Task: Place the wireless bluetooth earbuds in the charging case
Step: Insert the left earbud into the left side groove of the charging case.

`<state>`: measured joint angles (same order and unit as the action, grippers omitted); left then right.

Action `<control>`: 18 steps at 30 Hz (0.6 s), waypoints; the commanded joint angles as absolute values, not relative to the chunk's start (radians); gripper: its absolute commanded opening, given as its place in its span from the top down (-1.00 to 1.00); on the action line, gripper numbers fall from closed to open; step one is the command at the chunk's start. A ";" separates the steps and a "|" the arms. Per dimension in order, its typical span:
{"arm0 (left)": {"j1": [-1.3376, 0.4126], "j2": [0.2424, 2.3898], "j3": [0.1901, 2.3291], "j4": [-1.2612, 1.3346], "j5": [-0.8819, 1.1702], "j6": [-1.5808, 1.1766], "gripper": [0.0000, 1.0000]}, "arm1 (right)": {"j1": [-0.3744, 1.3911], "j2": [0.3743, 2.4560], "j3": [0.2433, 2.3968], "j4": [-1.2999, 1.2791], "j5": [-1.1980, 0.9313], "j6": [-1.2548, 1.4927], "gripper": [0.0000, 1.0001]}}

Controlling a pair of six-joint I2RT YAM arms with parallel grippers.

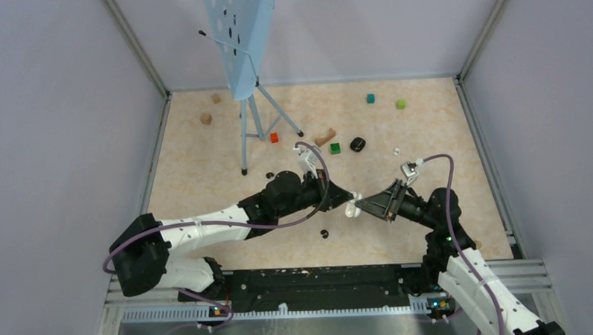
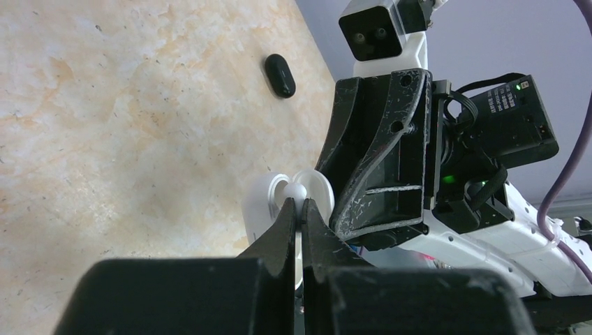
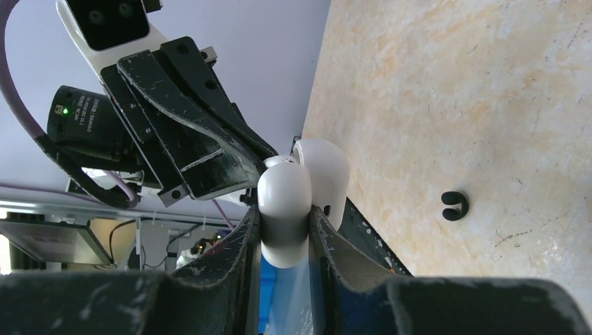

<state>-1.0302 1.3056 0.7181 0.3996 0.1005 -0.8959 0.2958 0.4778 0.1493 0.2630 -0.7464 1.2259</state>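
The white charging case (image 3: 285,209) is held off the table with its lid (image 3: 322,174) swung open, and my right gripper (image 3: 284,216) is shut on its body. In the left wrist view my left gripper (image 2: 301,204) is shut on a small white earbud (image 2: 299,190), which is right at the open case (image 2: 260,209). From above, the two grippers meet tip to tip over the table's near middle: left gripper (image 1: 344,198), right gripper (image 1: 360,206), the case (image 1: 351,209) between them. Whether the bud is seated in its well is hidden by the fingers.
A blue panel on a tripod (image 1: 241,43) stands at the back left. Red (image 1: 274,138), green (image 1: 335,147), teal (image 1: 370,98) and light green (image 1: 401,103) cubes and wooden blocks (image 1: 206,118) lie scattered. A black oval (image 1: 357,144) and small black bits (image 1: 324,233) (image 1: 269,174) lie nearby.
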 commanded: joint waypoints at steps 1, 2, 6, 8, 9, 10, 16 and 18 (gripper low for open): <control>-1.052 1.322 0.758 0.390 0.066 -0.883 1.00 | 0.287 0.470 0.170 0.337 -0.749 1.233 1.00; -1.054 1.322 0.761 0.385 0.061 -0.882 1.00 | 0.287 0.470 0.170 0.335 -0.748 1.233 1.00; -1.058 1.319 0.776 0.361 0.050 -0.874 0.71 | 0.288 0.470 0.165 0.333 -0.746 1.232 1.00; -1.061 1.314 0.781 0.352 0.041 -0.867 0.53 | 0.287 0.469 0.163 0.333 -0.744 1.231 1.00; -1.064 1.312 0.784 0.348 0.039 -0.864 0.52 | 0.288 0.470 0.162 0.333 -0.745 1.232 1.00; -1.063 1.309 0.786 0.344 0.035 -0.862 0.51 | 0.288 0.469 0.161 0.333 -0.745 1.231 1.00; -1.071 1.296 0.793 0.322 0.010 -0.849 0.59 | 0.288 0.468 0.161 0.331 -0.746 1.232 1.00; -1.074 1.292 0.798 0.311 0.010 -0.841 0.59 | 0.288 0.468 0.160 0.327 -0.746 1.230 1.00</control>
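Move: The white charging case, whose left groove is the goal, has its middle about 2 cm to the right of the left hand, 1 cm back and 1 cm lower; the earbud is already at the groove, its stem pinched by the left hand. The right hand grips the case, whose middle is about 1 cm to that hand's left, level fore and aft. From the left hand, a black case lies on the table some 18 cm ahead, 5 cm right and 18 cm down, and black earbuds about 8 cm back, 7 cm left, also on the table. The earbud's stem, pinched at first, is let out of the left fingers' grip as they part by roughly a fifth of their range, still straddling it at the groove. The left hand itself eases only about half a centimetre to the right, towards the case, rolling a few degrees so its left side lifts. The right hand stays put and keeps its hold on the case. ##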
